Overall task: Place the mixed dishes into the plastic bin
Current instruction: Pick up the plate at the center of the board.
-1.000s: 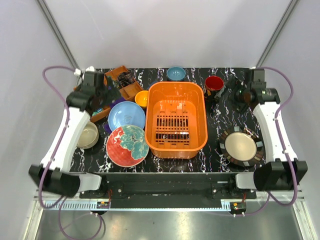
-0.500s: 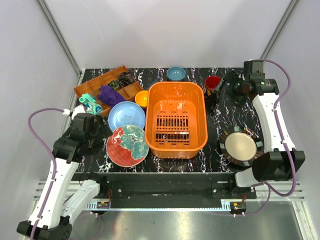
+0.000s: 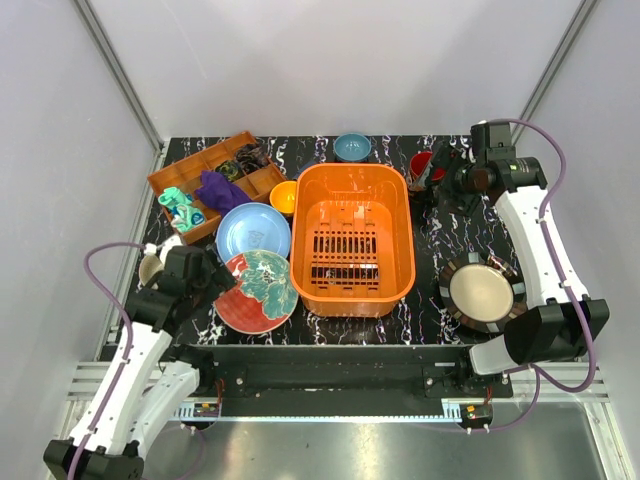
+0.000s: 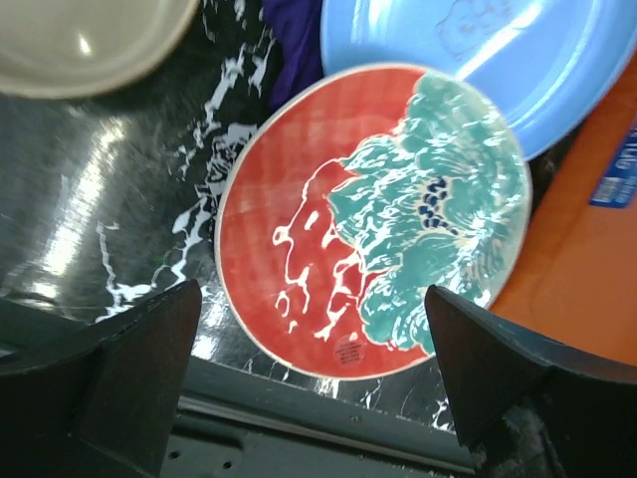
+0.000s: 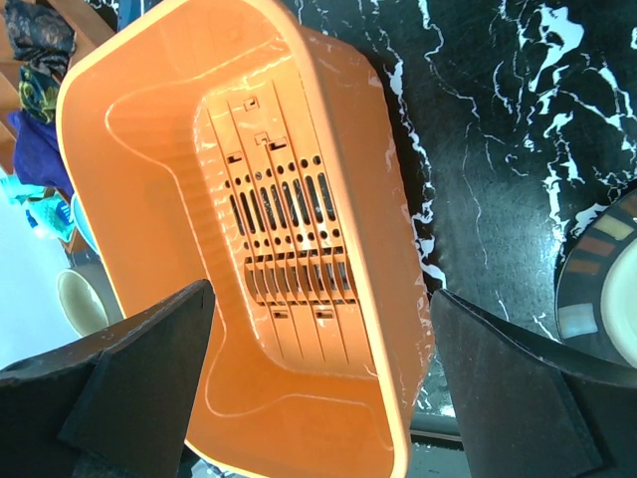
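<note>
The orange plastic bin stands mid-table with nothing in it. Left of it lie the red-and-green plate and the light blue plate, with an orange-yellow bowl behind them. A small blue bowl sits at the back. My left gripper hovers open over the near-left edge of the red-and-green plate, holding nothing. A beige bowl lies half under that arm. My right gripper is open above the table, partly hiding the red mug. The striped-rim plate lies near right.
A brown compartment tray at the back left carries a purple cloth and a teal toy. The table's front metal edge runs just below the left fingers. The bin's right wall lies under the right gripper.
My left arm swung from the back-left tray forward to the red-and-green plate's near-left side, uncovering the tray, cloth and toy. The right arm shifted slightly left toward the mug.
</note>
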You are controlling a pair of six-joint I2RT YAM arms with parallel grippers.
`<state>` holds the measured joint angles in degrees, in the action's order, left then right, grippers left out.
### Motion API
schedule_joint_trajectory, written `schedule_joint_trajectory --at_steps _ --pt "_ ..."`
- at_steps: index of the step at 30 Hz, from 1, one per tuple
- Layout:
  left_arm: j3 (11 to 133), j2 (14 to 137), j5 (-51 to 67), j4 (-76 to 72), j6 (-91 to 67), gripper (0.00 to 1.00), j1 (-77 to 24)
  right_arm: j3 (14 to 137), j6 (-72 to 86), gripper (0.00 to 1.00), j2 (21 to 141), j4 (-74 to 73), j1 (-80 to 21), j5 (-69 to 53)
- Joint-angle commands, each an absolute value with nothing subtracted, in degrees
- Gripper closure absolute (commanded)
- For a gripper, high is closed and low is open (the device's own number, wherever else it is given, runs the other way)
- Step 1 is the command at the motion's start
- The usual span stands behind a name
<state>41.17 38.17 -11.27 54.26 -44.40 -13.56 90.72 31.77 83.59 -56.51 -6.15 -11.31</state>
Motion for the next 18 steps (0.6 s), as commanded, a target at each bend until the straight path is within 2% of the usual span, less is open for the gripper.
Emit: schedule_joint_trajectory --at_steps 1,10,18 --pt "35.69 37.26 -11.41 47.38 -51.06 0.01 -13.8 93.69 31.2 0.0 84.2 -57.92 -7.03 -12.92" --pt "31.47 41.75 -17.66 44.39 -52.12 0.01 -13.8 96.5 29.88 0.0 86.66 -60.29 -8.17 -14.06" --pt "27.51 43.94 -15.83 38.69 -51.07 0.01 -13.8 98.44 30.23 0.0 88.59 -60.55 -9.4 -14.5"
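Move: My left hand hangs open about 13 cm above the board. The middle of the red-and-green plate lies some 5 cm ahead of it and 9 cm to its right. The blue plate is about 16 cm beyond that one, the cream bowl roughly 10 cm ahead and 10 cm left of my hand, the orange bin's middle some 16 cm ahead and 34 cm right. From my right hand that red-and-green plate is about 42 cm left, 12 cm back and 25 cm below. I sink my left hand about 7 cm almost straight down towards the left rim of the red-and-green plate, quickly at first and then slower, fingers wide open all the way. As it goes down, the wrist tips its fingers a little steeper and turns some 10 degrees counter-clockwise; I'm not touching the plate yet. My right hand, open, drifts about 2 cm left. ##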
